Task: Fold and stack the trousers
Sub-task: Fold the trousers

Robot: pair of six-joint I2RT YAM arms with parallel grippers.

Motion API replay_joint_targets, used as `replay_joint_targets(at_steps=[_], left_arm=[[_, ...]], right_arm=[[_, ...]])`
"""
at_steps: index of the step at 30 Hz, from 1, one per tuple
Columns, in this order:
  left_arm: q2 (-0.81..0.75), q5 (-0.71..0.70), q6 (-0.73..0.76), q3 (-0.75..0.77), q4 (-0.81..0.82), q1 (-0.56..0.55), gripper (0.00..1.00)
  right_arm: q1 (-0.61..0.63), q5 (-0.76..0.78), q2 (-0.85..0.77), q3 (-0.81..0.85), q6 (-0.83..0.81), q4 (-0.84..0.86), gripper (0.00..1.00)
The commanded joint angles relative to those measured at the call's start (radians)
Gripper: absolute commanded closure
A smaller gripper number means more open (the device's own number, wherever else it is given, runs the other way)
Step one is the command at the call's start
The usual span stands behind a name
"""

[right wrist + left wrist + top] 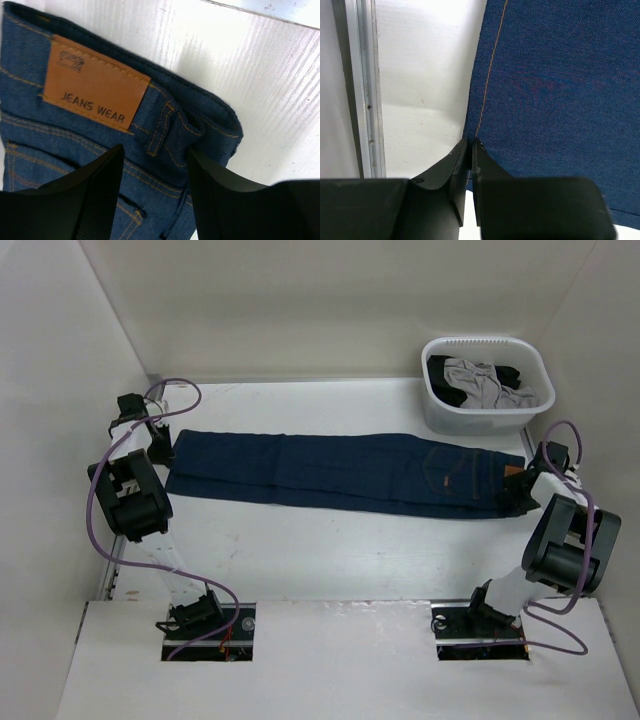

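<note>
The trousers (340,472), dark blue denim jeans, lie flat in a long strip across the table, leg ends at the left and waistband at the right. My left gripper (163,447) is at the leg end. In the left wrist view, the left gripper (470,143) is shut on the edge of the denim (560,100) by an orange seam. My right gripper (524,492) hangs over the waistband end. In the right wrist view, the right gripper (155,152) is open. Its fingers (102,180) straddle the waistband corner (200,125), beside the tan leather patch (92,82).
A white plastic basket (486,342) holding grey and black clothes (478,380) stands at the back right, just behind the waistband end. White walls close in the table on three sides. A metal rail (367,90) runs along the left edge.
</note>
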Motion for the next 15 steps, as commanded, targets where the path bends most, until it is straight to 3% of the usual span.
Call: replay_joint_targets(at_steps=[1, 4, 7, 8, 15], left_arm=[[-0.074, -0.008, 0.01, -0.006, 0.015, 0.003, 1.0], [-0.078, -0.01, 0.01, -0.004, 0.012, 0.006, 1.0], [-0.083, -0.01, 0.015, -0.004, 0.011, 0.006, 1.0], [-0.083, -0.01, 0.018, -0.003, 0.011, 0.007, 1.0], [-0.078, -0.027, 0.059, 0.046, -0.007, 0.021, 1.0]], right_arm=[[0.008, 0.028, 0.019, 0.035, 0.025, 0.031, 0.45], [0.013, 0.031, 0.022, 0.038, 0.025, 0.028, 0.59], [0.004, 0.025, 0.015, 0.035, 0.025, 0.025, 0.92], [0.002, 0.023, 0.007, 0.031, 0.028, 0.025, 0.98], [-0.012, 0.02, -0.107, 0.038, 0.014, 0.025, 1.0]])
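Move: A fold in the trousers' waistband lies right between the right hand's open fingertips, about 1 cm to the right and 1 cm below. The leather patch is some 6 cm ahead and 1 cm right of this hand, the waistband's near corner about 4 cm back and 3 cm right, and the laundry basket roughly 29 cm ahead and 6 cm left. From the left hand that fold lies about 85 cm right and 12 cm back. The right fingers close fully and pinch the waistband fold between the patch and the near corner, while the hand all but stays in place, sinking half a centimetre first; once shut they start upward, a little over 1 cm. The left hand keeps its pinch on the leg hem. ##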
